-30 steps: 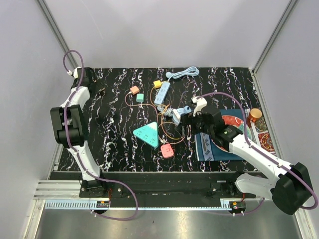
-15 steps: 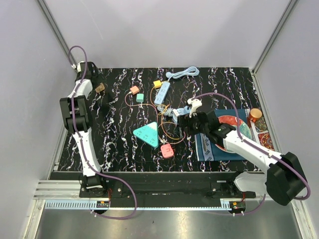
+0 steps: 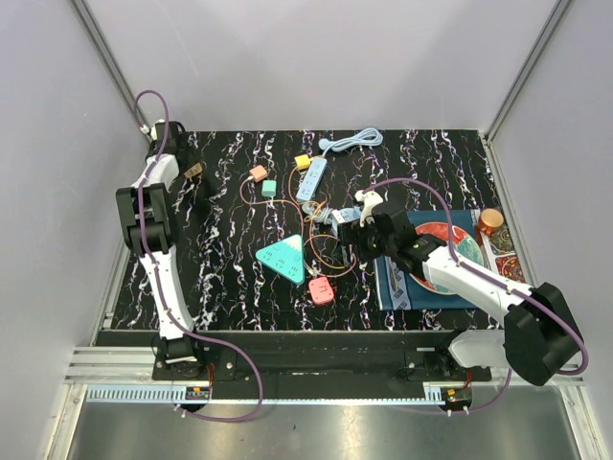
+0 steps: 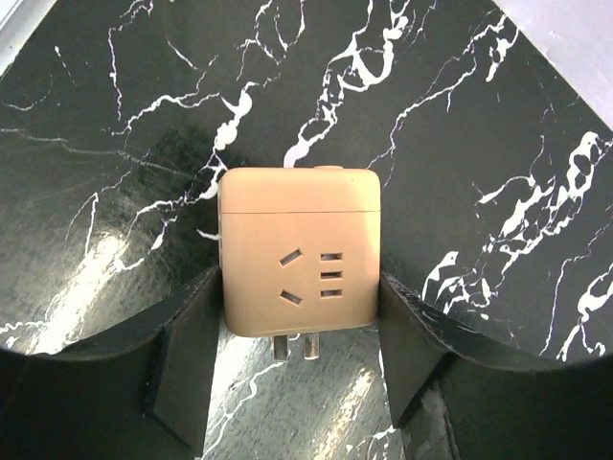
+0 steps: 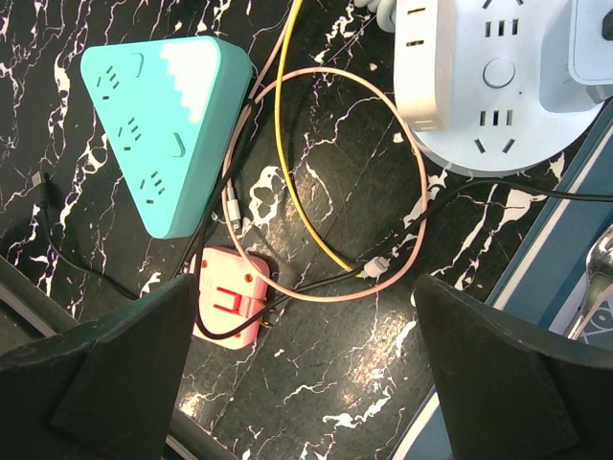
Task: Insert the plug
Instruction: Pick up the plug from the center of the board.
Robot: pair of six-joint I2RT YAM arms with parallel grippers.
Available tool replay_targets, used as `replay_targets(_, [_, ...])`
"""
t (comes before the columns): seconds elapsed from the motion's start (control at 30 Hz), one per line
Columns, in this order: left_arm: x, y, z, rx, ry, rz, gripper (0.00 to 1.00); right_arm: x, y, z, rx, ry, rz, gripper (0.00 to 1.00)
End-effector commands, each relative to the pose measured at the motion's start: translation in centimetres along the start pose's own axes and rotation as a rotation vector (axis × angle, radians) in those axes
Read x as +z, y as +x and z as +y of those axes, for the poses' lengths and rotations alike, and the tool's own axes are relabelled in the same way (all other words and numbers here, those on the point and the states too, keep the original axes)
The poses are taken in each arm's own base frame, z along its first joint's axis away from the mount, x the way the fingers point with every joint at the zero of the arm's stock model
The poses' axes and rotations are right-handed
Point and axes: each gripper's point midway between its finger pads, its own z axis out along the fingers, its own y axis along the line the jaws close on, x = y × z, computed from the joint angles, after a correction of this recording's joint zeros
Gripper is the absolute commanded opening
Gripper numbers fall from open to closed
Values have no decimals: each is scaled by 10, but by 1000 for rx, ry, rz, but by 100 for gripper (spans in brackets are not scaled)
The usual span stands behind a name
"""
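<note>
A tan cube plug point(image 4: 299, 251) with two metal prongs at its lower edge sits between the fingers of my left gripper point(image 4: 299, 311), which press on both of its sides. In the top view this is at the table's far left, with the left gripper point(image 3: 189, 173) at the tan plug point(image 3: 194, 171). My right gripper point(image 5: 305, 369) hangs open above looped cables, with a pink plug point(image 5: 225, 305) just inside its left finger. A teal triangular power strip point(image 5: 158, 134) lies beyond it, and a white power strip point(image 5: 484, 91) lies at the upper right.
A light blue power strip point(image 3: 312, 178) and small orange point(image 3: 258, 173), green point(image 3: 269, 189) and yellow point(image 3: 302, 162) plugs lie at the back. A blue mat point(image 3: 391, 283), a patterned plate point(image 3: 452, 238) and a copper can point(image 3: 491, 220) sit at the right. Walls stand close around the table.
My left gripper's jaws have closed in onto the tan plug. The right gripper has lowered slightly, still open.
</note>
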Motion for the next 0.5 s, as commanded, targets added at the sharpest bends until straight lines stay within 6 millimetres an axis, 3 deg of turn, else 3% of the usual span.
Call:
replay_targets(0.0, [-36,-20,-11,33,69,-51,36,-9,-28,11,-17,-38,-80,100])
replay_targets(0.1, [-61,-20,-15,65,119,-71,26,-13,-28,14,-1,-49,-73,100])
replay_targets(0.23, [-97,-13,-29,97,215,-82,24,-19,-24,19,30,-67,-53,100])
replay_targets(0.47, [-173,38,-65,170,383,-59,23,-31,-15,23,100,-61,17,100])
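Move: Back and to the right of the left hand, which already pinches the orange plug cube, lies the turquoise triangle, about 32 cm back, 31 cm right and slightly lower. From the triangle, the round white board is some 11 cm farther out and 19 cm right, the pink adapter 13 cm nearer and 12 cm right. The mint cube lies about 6 cm back and 26 cm right of the left hand. From the open right hand, the triangle sits roughly 22 cm left, about level fore and aft, 7 cm below. Drawing back out of the far left corner, the left hand carries the orange plug cube about 10 cm back and 6 cm to the right, towards the turquoise triangle. It travels nearly level at first, then climbs some 4 cm while swinging about 10 degrees clockwise, fingers keeping their pinch on the cube's sides. The right hand, empty and open, eases back slightly. ##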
